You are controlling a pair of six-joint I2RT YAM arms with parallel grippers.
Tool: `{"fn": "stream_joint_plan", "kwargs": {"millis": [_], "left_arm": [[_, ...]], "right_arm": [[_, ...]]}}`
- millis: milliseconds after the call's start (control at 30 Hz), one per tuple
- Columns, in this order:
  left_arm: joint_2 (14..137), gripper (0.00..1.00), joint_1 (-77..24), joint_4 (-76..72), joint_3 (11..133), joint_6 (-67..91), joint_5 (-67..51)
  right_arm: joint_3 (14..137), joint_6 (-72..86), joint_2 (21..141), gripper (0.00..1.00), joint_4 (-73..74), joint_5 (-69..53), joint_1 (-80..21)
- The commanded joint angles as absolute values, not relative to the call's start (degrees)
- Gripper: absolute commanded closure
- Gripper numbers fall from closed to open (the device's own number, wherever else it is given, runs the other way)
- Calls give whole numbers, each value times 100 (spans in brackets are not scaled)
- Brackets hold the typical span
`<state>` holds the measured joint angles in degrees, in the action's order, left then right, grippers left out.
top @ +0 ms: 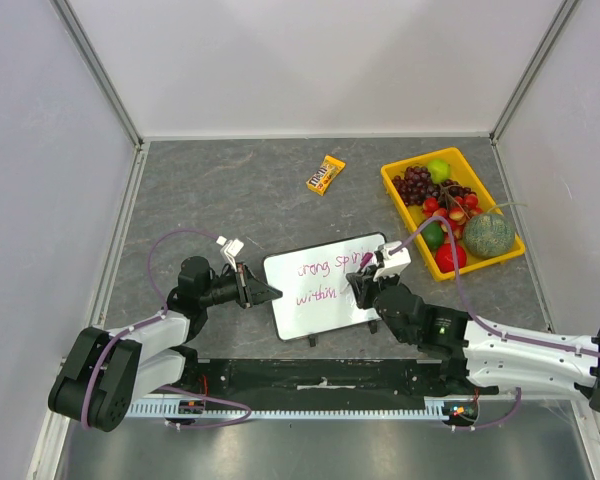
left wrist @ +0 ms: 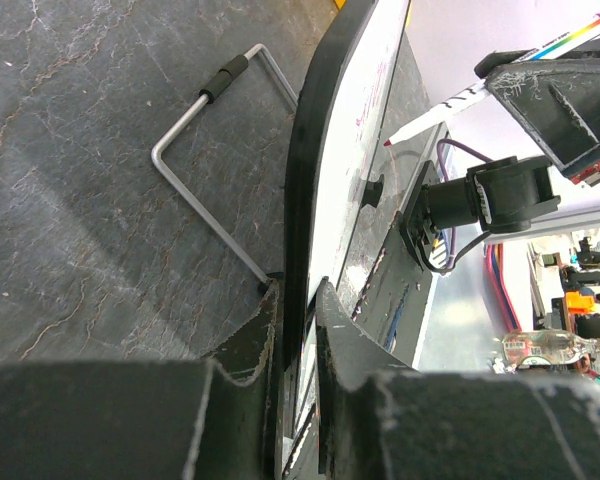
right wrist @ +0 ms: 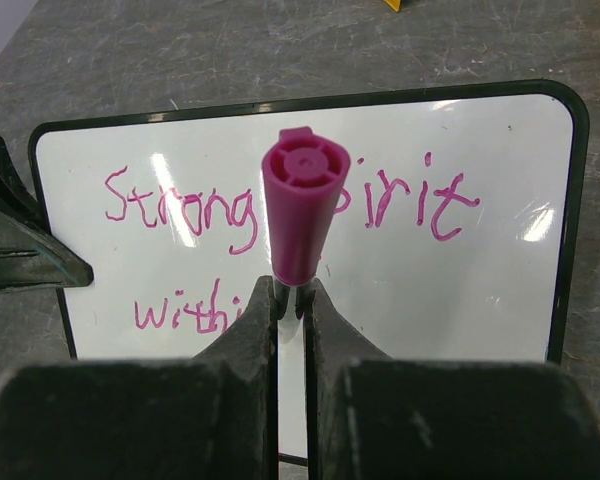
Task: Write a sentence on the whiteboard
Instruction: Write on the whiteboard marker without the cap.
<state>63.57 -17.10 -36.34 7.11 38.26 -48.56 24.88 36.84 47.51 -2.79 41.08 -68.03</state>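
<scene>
The whiteboard lies tilted at the near middle of the table. On it the pink sentence reads "Strong spirit" with "within" below. My left gripper is shut on the board's left black rim, one finger on each face. My right gripper is shut on a magenta marker, held over the board's right part just after "within". The marker's cap end hides most of the "sp" of "spirit". From the left wrist, the marker's tip sits close to the board face.
A yellow tray of fruit stands at the back right. A candy packet lies behind the board. A bent wire stand juts from the board's underside. Enclosure walls close off the left, right and back.
</scene>
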Motion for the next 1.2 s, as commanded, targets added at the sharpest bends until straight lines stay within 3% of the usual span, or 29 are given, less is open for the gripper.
{"fn": "stream_joint_plan", "kwargs": {"millis": [0,500,767,1167], "left_arm": [[6372,98,-1679,-3357,615,3595,-4500],[6355,98,-1679,-3357,606,3604,-4509],[6355,98,-1679,-3357,606,3604,-4500],[6390,98,-1670,-3401,615,3612,-4526]], "right_arm": [[2698,3595,4816,100,-264,4350,-6794],[2470,3735,5248,100,-492,4597,-6803],[2566,3639,4282,100,-352,4193,-6794],[2865,3656,3059,100,623,4570,-6794]]}}
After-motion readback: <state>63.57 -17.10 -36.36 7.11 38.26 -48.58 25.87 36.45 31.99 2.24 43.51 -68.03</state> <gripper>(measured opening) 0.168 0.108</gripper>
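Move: The right hand holds the marker just over the whiteboard; the writing spot at the end of "within" lies roughly 6 cm below it, 3 cm to its left and 1 cm back. The middle of "within" is about 9 cm left and 1 cm back, "Spirit" some 6 cm ahead and 1 cm left, the board's right edge about 7 cm right and level with it. From the left hand, the writing spot is about 13 cm right, straight across. Down first, by about 1.5 cm, the right hand brings the marker towards the whiteboard at the end of "within" and creeps slightly forward while low. It then reverses and climbs quickly, some 7 cm from its lowest point, swinging about 3 cm right and rolling its left side up, fingers keeping the marker. The left hand keeps its pinch on the board's left edge. ##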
